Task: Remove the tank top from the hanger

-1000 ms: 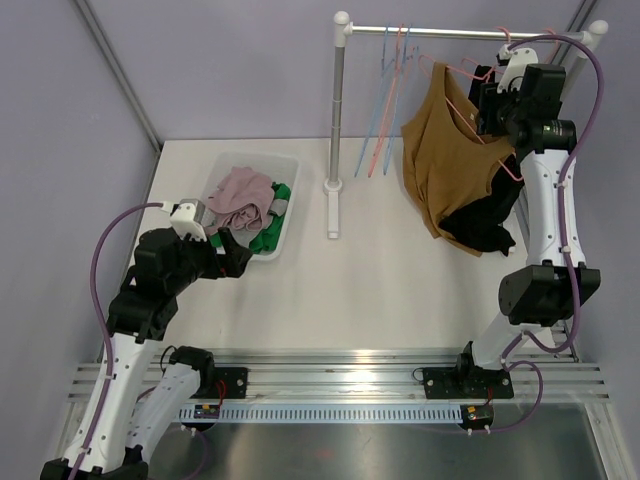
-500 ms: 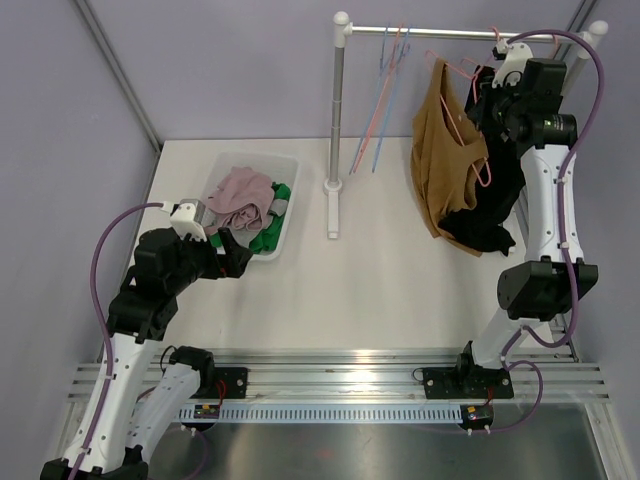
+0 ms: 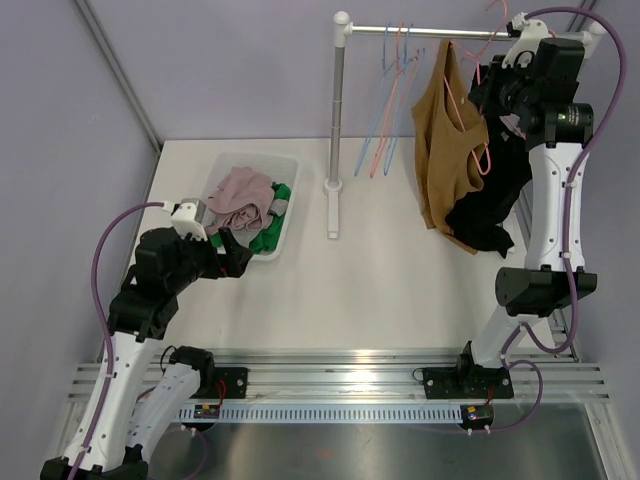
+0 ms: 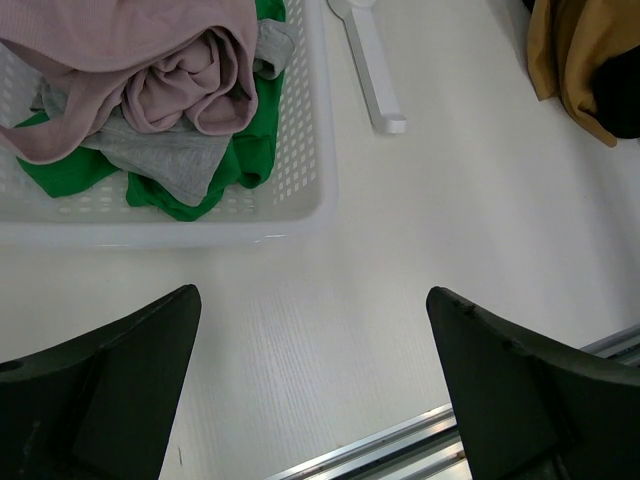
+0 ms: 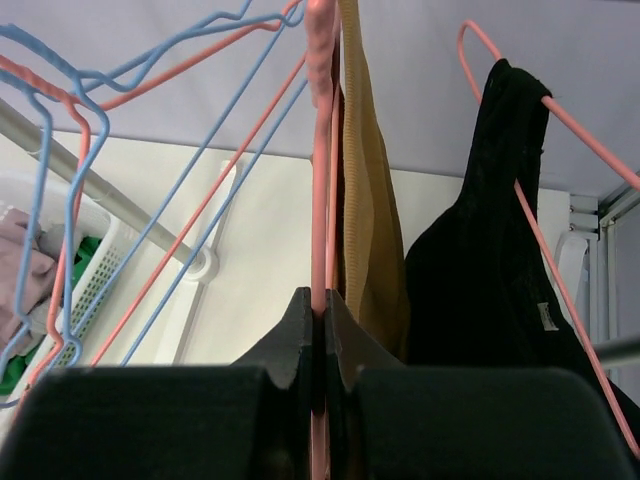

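A mustard-brown tank top [image 3: 442,150] hangs from a pink hanger [image 3: 486,160] at the right end of the rail [image 3: 420,32]. In the right wrist view the hanger's wire [image 5: 320,150] runs straight up between my right gripper's [image 5: 320,300] jaws, which are shut on it, with the tank top [image 5: 368,200] just right of it. From above, that gripper [image 3: 490,85] is high by the rail. My left gripper [image 3: 232,262] is far off near the basket, its jaws open [image 4: 312,292] over bare table with nothing between them.
A black garment [image 3: 488,212] on another pink hanger hangs right beside the tank top. Several empty blue and pink hangers [image 3: 385,110] hang near the rack post [image 3: 338,110]. A white basket [image 3: 287,215] of clothes stands at the left, next to the post's foot [image 4: 372,70].
My right gripper has shut on the pink hanger and risen with it toward the rail. The tank top has swung up and now hangs narrower. The left arm has not moved.
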Controlling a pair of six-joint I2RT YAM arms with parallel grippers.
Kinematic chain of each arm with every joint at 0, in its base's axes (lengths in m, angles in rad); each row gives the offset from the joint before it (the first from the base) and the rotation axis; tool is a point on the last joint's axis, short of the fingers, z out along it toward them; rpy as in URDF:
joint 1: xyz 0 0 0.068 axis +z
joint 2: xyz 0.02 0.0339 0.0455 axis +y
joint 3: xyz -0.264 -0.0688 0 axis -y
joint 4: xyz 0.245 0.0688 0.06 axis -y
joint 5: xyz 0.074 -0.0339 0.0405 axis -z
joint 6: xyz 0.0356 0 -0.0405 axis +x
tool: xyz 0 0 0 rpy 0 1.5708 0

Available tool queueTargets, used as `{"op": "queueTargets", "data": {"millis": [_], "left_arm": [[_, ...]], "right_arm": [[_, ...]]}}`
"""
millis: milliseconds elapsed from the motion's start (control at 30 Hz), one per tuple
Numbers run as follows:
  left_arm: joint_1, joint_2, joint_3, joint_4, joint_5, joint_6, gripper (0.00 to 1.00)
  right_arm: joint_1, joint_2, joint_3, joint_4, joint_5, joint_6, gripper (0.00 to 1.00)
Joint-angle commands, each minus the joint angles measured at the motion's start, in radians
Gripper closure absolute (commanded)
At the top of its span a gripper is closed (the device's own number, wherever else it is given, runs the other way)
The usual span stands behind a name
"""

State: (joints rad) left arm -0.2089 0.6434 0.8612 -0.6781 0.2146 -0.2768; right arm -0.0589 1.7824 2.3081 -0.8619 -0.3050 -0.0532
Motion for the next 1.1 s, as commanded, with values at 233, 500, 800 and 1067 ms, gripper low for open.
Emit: {"op": "queueTargets", "data": {"millis": [233,500,800,1067], "left_arm": [[-0.003,-0.024,-0.001,0.058,0.02,0.011,0.01],[-0.026,0.004,0.091,0.114,0.091,-0.047,0.01],[-0.494,0.223,0.375,0.198,-0.21,-0.094,0.01],[-0.841,0.455,0.574,0.422,-0.36,0.059,0.01]], "right_arm": [[0.014,-0.19,-0.044,-0.086,0.049,0.108,1.0],[0.019,-0.553,-0.444,-0.1,-0.003,0.139,1.0],[0.027,-0.886,-0.717,-0.262,-0.068,0.138,1.0],[0.105,-1.048,-0.783,-0.336,-0.216,0.15,1.0]]}}
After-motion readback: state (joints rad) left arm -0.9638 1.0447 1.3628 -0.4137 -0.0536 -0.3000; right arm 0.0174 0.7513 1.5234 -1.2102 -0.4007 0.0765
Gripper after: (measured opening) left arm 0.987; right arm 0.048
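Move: My right hand already pinches the pink hanger with the brown tank top, whose middle hangs about 18 cm below, 3 cm ahead and 5 cm left. The open space I carry it to is some 35 cm back, 10 cm left and 6 cm lower. The black tank top is about 4 cm ahead, 4 cm right and 22 cm below; the empty hangers are level ahead, 16 cm left and 10 cm below. From my left hand, the brown tank top is roughly 28 cm ahead, 43 cm right and near its height; the basket is 20 cm ahead, straight on, and 20 cm below. Keeping my pinch on the pink hanger, I draw the brown tank top back, away from the rail and the black top, about 32 cm, sinking a little and easing left. Slightly later my open left hand leaves the basket side, swings right and climbs nearly as far towards the tank top, its fingers turning clockwise and tilting up, touching nothing yet. ##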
